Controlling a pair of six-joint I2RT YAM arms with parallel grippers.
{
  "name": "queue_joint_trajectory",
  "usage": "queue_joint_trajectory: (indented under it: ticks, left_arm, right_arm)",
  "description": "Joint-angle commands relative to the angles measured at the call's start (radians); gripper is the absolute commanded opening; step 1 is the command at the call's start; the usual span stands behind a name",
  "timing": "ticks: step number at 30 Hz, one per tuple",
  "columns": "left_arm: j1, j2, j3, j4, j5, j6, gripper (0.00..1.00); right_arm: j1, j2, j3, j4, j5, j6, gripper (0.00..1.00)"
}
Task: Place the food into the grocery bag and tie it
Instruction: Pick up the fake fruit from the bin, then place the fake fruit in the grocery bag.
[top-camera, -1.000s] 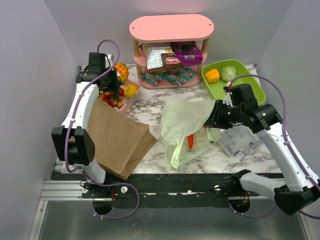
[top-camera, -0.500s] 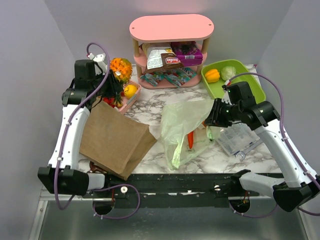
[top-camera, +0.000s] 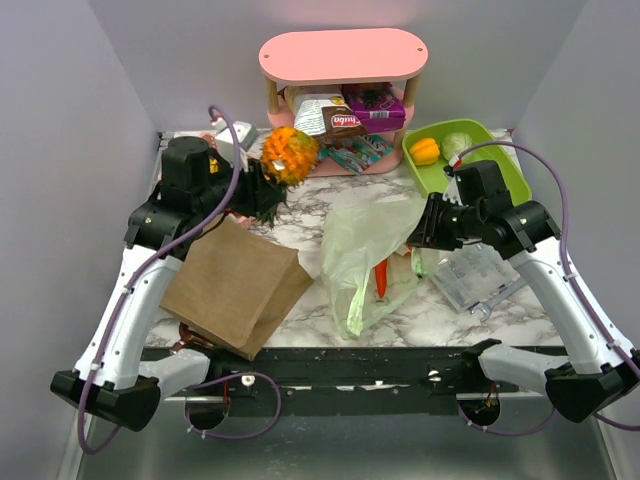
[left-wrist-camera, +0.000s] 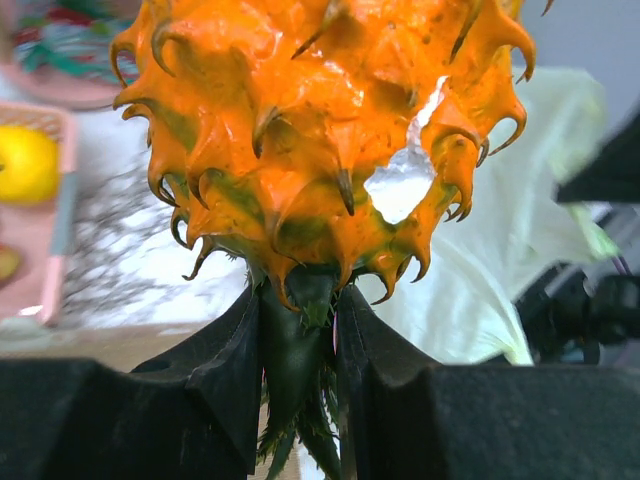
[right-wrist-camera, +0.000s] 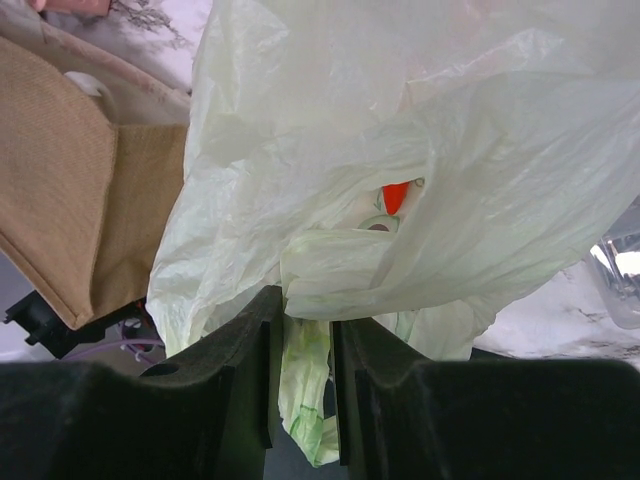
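Observation:
My left gripper (top-camera: 262, 194) is shut on the dark green crown of a spiky orange pineapple-like fruit (top-camera: 291, 154), held in the air left of the shelf. In the left wrist view the fruit (left-wrist-camera: 320, 150) fills the frame above the gripper (left-wrist-camera: 300, 330). The pale-green grocery bag (top-camera: 365, 240) lies at the table's middle with an orange carrot (top-camera: 380, 280) inside. My right gripper (top-camera: 420, 232) is part open around a bunched handle of the bag (right-wrist-camera: 400, 130), not yet lifting it. The carrot (right-wrist-camera: 395, 195) shows through the plastic. A snack pack (top-camera: 325, 115) and a purple box (top-camera: 375, 103) sit on the shelf.
A stiff brown paper bag (top-camera: 235, 285) lies under the left arm. The pink shelf (top-camera: 343, 55) stands at the back. A green tray (top-camera: 500, 165) at the back right holds a yellow pepper (top-camera: 425, 150) and a pale cabbage (top-camera: 458, 146). A clear plastic container (top-camera: 475, 275) lies under the right arm.
The left arm has lifted the orange fruit from the pink basket at the back left and carried it right, toward the grocery bag. The right arm has barely moved.

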Motion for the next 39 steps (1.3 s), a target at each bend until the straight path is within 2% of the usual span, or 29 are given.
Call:
queue_joint_trajectory:
  ticks: [1,4,9,17,23,31,39]
  left_arm:
    - [-0.163,-0.026,0.033,0.041,0.029,0.048,0.00]
    - [-0.240,-0.034,0.023,0.071,0.051,0.021,0.00]
    - [-0.342,-0.121,-0.136,0.282,0.174,-0.066,0.00]
    - [-0.534,-0.135,-0.199,0.423,0.196,-0.120,0.00]
    - [-0.648,-0.099,-0.232,0.547,0.220,-0.189,0.00]
    - [-0.742,-0.042,-0.285,0.607,0.141,-0.233,0.00]
    - [-0.770,0.040,-0.348,0.708,0.158,-0.279,0.00]
  right_arm:
    - [0.003,-0.021,-0.018,0.024,0.024,-0.008,0.31]
    - [0.004,-0.026,-0.027,0.031,0.016,-0.004,0.31]
    - [0.004,-0.045,-0.052,0.042,0.015,0.002,0.31]
    - [0.003,-0.052,-0.049,0.039,0.020,-0.004,0.30]
    - [0.003,-0.048,-0.019,0.019,0.032,-0.014,0.22]
    - [0.003,-0.063,-0.014,0.007,0.042,-0.012,0.10]
    - [0.003,-0.071,-0.001,-0.007,0.047,-0.019,0.04]
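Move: The left hand already holds the orange spiky fruit by its leaves; the grocery bag's mouth is about 28 cm to its right, 12 cm back and some 20 cm lower. The brown paper bag lies about 10 cm left and 8 cm back of this hand, the pink bin 15 cm ahead and 14 cm left, both about 20 cm below. From the right hand, at the rim, the mouth is roughly 6 cm left, 3 cm back and 8 cm lower. The left hand carries the fruit by its leaves, swinging diagonally back and right about 28 cm in all, away from the pink bin towards the grocery bag's mouth, while the wrist turns some 50 degrees clockwise so the fingers and fruit point right; it rises a few centimetres on the way, then slows and dips about 4 cm at the end. The right hand stays in place at the bag's rim and in the second half closes its fingers from about a third open to nearly shut, with the thin film at its fingertips. ##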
